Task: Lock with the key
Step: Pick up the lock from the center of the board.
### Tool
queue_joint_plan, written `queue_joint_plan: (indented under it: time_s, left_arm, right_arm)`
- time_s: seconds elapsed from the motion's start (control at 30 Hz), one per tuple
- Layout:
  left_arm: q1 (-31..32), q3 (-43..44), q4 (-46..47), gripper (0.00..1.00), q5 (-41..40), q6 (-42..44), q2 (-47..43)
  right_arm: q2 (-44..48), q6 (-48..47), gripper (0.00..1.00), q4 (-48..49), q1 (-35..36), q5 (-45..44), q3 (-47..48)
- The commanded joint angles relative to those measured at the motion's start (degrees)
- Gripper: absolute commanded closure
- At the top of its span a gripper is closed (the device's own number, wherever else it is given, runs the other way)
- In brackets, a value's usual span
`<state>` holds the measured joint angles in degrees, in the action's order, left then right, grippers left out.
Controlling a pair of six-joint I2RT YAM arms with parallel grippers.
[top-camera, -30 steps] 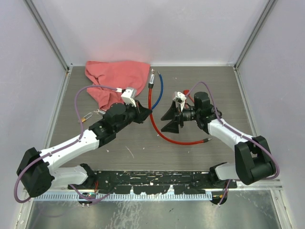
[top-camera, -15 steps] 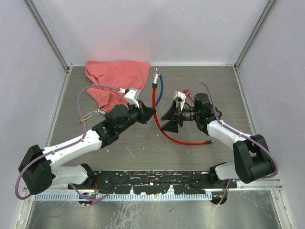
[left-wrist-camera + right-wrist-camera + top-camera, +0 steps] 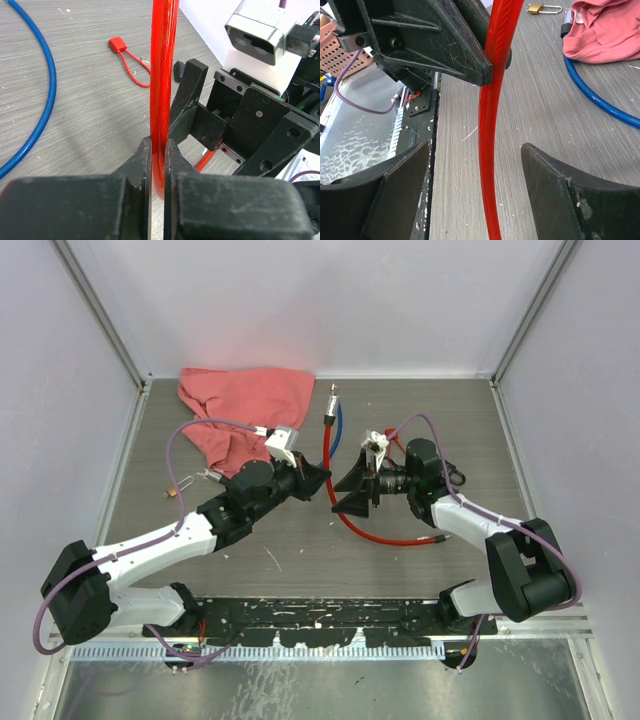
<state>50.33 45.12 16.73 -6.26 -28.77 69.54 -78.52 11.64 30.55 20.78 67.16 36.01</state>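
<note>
A red cable curves across the table's middle, its metal tip pointing to the back. My left gripper is shut on this cable, pinching it between both fingers. Facing it, my right gripper is open, and the red cable runs through the wide gap between its jaws without touching them. A small brass padlock lies at the left, also seen in the right wrist view. No key shows in any view.
A pink cloth is bunched at the back left. A blue cable lies beside the red one. A small red tag on a thin red loop rests behind the right gripper. Grey walls enclose three sides.
My left gripper has moved right with the red cable, swinging the cable's tip toward the back right. The right gripper has edged left, closer to the left one.
</note>
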Motion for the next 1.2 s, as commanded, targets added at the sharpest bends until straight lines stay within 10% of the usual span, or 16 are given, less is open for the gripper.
queue_joint_plan:
  time_s: [0.0, 0.83, 1.17]
  left_arm:
    - [0.71, 3.69, 6.65, 1.00, -0.93, 1.00, -0.38]
    - [1.38, 3.74, 7.49, 1.00, -1.49, -0.49, -0.37]
    - [1.40, 3.30, 7.44, 1.00, -1.56, -1.01, -0.95]
  right_arm:
    - [-0.47, 2.10, 0.20, 5.20, 0.83, -1.42, -0.29]
    - [0.05, 9.87, 0.26, 12.54, 3.13, -6.82, -1.64]
    - [0.77, 10.24, 0.87, 12.30, 3.20, -5.44, -0.68]
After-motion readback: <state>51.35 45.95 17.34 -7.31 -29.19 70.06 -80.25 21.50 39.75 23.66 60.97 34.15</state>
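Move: The right hand's open fingers point left at the red lock cable, whose hanging stretch lies only some 2 cm to the left at the same height. That stretch is about 6 cm below, 3 cm back and 2 cm right of the left hand, which already grips the cable. From the right hand, on the table some 17 cm below, the cable's low metal end is about 25 cm right and 4 cm ahead, and the red tag roughly 30 cm ahead and 15 cm right. The right fingers, wide open at first, close around the hanging red lock cable just beneath the left gripper, pinching it between the pads after the hand slides some 1.5 cm left, dipping under a centimetre and coming back up, with only a few degrees of wrist turn. The left hand keeps its hold, almost still. ##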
